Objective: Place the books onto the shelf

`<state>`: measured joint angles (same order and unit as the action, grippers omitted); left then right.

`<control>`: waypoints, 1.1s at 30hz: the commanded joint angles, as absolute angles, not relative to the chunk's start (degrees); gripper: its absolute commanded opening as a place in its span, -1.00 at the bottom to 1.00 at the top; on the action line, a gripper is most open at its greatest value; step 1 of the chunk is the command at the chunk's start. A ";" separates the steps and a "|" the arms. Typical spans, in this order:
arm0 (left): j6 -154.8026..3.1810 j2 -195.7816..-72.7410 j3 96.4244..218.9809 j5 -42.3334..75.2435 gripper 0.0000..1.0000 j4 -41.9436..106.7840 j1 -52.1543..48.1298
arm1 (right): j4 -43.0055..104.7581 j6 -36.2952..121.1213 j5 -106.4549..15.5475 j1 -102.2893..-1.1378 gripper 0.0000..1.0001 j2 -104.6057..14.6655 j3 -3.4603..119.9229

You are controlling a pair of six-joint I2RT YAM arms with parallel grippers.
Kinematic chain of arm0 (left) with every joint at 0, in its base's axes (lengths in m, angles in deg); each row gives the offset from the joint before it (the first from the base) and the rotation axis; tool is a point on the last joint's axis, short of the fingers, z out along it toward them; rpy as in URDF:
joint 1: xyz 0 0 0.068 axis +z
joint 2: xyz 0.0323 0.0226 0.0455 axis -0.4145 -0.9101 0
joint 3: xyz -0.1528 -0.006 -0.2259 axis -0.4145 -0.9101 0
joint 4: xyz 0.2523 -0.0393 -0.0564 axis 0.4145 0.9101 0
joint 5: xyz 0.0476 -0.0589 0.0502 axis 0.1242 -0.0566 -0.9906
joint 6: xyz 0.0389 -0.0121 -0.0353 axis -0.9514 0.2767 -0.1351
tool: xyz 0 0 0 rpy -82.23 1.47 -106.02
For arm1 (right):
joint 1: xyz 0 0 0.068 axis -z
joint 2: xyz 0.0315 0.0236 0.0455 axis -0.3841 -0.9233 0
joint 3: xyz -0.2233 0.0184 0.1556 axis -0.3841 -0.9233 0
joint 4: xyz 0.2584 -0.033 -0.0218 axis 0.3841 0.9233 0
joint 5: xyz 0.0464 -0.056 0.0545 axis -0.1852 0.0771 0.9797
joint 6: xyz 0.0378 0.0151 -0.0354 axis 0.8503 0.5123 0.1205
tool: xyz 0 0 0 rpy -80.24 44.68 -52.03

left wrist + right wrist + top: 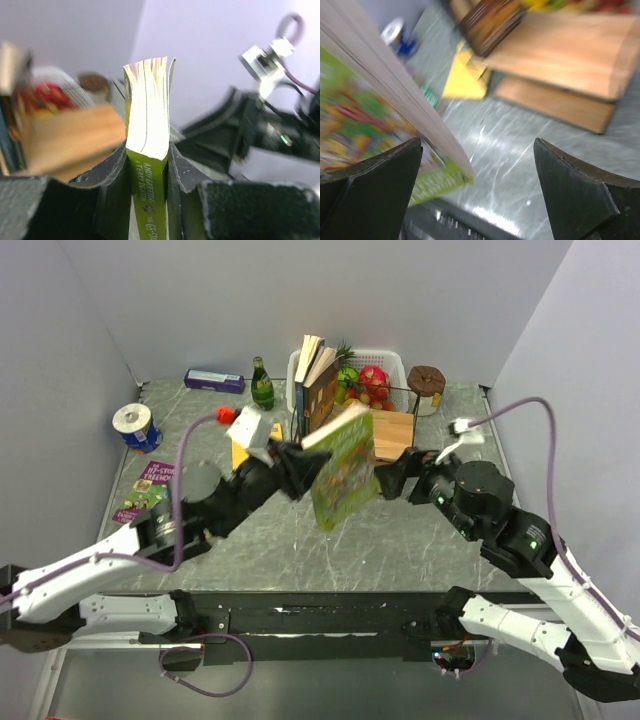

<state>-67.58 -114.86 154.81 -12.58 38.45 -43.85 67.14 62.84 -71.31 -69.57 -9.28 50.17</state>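
A bright green cartoon book point(345, 468) hangs tilted in the air over the table's middle. My left gripper point(303, 466) is shut on its spine; in the left wrist view the fingers point(112, 175) press both sides of the green spine point(148, 185), pages fanned above. My right gripper point(388, 480) stands open just right of the book, and the book is still outside its jaws. The shelf point(392, 430) stands behind, with dark blue and brown books point(318, 390) upright at its left end. A purple book point(140, 490) lies flat at the left.
Behind the shelf stands a white fruit basket point(392, 362), with a green bottle point(262, 385), a dark box point(213, 380) and a brown-lidded jar point(426, 385) along the back. A tape roll point(132, 425) sits at the left. A yellow object point(240, 454) lies by the shelf.
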 commanded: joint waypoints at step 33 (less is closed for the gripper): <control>-90.03 -151.31 169.39 -14.30 -0.98 -0.54 -23.50 | 57.28 70.58 -81.67 -50.99 0.99 -20.75 48.61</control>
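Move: The left hand holds the green book; the free place for it on the shelf's top board lies about 28 cm ahead, 7 cm right and 12 cm below. The two standing books are about 25 cm ahead and 1 cm left of this hand, and the fruit basket is some 38 cm ahead and 8 cm right, well below. From the right hand the free place is roughly 24 cm ahead, 12 cm left. Left hand carries the green book some 22 cm forward over the shelf; open right hand moves forward-right. ##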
